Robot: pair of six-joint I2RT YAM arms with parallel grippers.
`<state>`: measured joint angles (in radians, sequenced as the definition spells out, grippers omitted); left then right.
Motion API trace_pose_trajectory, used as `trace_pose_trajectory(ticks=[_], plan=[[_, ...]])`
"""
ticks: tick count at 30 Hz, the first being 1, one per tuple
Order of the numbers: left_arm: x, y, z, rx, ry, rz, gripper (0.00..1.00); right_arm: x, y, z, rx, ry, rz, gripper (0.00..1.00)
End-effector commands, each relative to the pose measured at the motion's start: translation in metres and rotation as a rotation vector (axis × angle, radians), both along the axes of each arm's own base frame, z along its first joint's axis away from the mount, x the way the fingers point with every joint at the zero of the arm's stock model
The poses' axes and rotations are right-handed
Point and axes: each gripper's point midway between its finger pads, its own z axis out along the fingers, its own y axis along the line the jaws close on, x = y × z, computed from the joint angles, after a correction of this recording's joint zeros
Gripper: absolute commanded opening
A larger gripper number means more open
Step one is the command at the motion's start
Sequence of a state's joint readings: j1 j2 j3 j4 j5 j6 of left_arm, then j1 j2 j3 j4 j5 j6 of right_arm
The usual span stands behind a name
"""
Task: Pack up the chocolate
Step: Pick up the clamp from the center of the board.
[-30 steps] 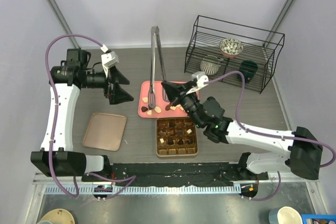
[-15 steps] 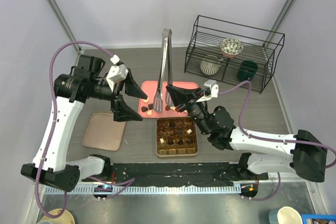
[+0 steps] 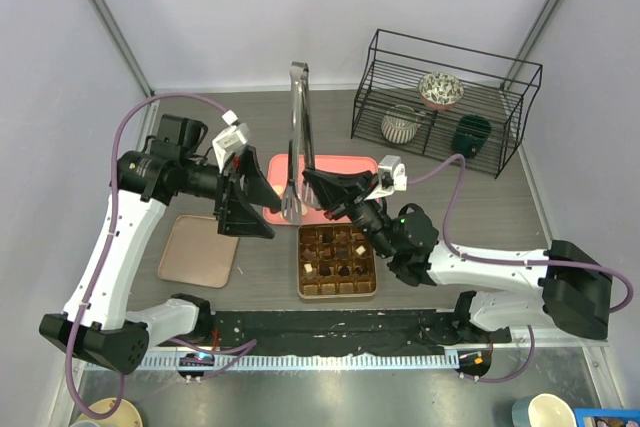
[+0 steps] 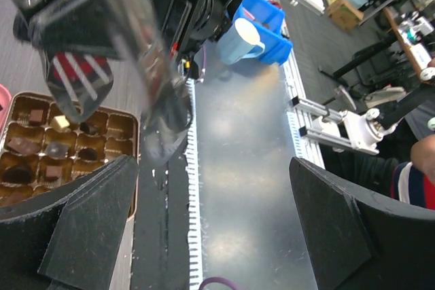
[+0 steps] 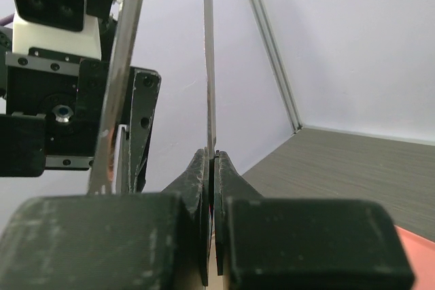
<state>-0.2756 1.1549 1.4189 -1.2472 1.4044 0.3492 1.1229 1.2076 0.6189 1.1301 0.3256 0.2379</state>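
Dark, mid-brown and cream chocolate (image 3: 335,247) fills several cells of the gold-brown gridded box (image 3: 338,289), also seen as chocolate (image 4: 27,146) in the box (image 4: 129,123) from the left wrist. My right gripper (image 3: 318,185) (image 5: 212,161) is shut on one arm of the metal tongs (image 3: 297,127) (image 5: 208,52), which stand steeply over the pink tray (image 3: 345,162). Their tips (image 3: 292,212) hang at the tray's near edge. My left gripper (image 3: 270,215) (image 4: 211,236) is open just left of those tips, holding nothing. A light chocolate on the tray is partly hidden.
A flat tan lid (image 3: 198,250) lies left of the box. A black wire rack (image 3: 445,97) with bowls and cups stands at the back right. Off the near edge, the left wrist view shows a blue mug (image 4: 241,39) and blue bins.
My left arm has swung in to the right, toward the tongs. The right gripper has shifted left with the tongs, whose top leaned right and then came back left.
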Motion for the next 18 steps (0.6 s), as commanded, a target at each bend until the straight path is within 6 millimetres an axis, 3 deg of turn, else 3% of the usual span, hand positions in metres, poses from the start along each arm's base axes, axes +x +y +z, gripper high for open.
trace_pose_trajectory(ticks=[1,11,18], plan=[[-0.007,-0.004,0.022,-0.077,0.008,-0.049,1.00,-0.008,0.004,0.042,0.119,-0.071,0.040,0.01],[-0.008,-0.006,0.021,-0.102,0.014,-0.076,0.96,-0.007,0.024,0.049,0.206,-0.046,0.113,0.01],[-0.012,-0.005,0.027,-0.144,0.045,-0.128,0.71,-0.012,0.031,0.048,0.250,-0.027,0.167,0.01]])
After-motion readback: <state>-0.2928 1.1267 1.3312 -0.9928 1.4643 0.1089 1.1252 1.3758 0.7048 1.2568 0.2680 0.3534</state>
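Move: The right hand already holds the clamp by one leg, hinge up and forward. From it the left hand's open fingers lie about 8 cm to the left, 5 cm back and roughly level. The clamp's middle is some 6 cm right of the left hand, 7 cm ahead and 5 cm above it. From the right hand the pink board is 5 cm ahead, 3 cm right, and the chocolate box 13 cm back, 7 cm right, both about 20 cm below. Still pinching one leg of the clamp in its shut fingers, the right hand carries it about 3.5 cm left into the left hand's open gap, turning some 5 degrees counter-clockwise while its left side rises slightly. The left hand stays nearly in place and late on begins closing, by about a quarter of its opening, around the clamp's near leg; its contact with the leg can't be made out. ##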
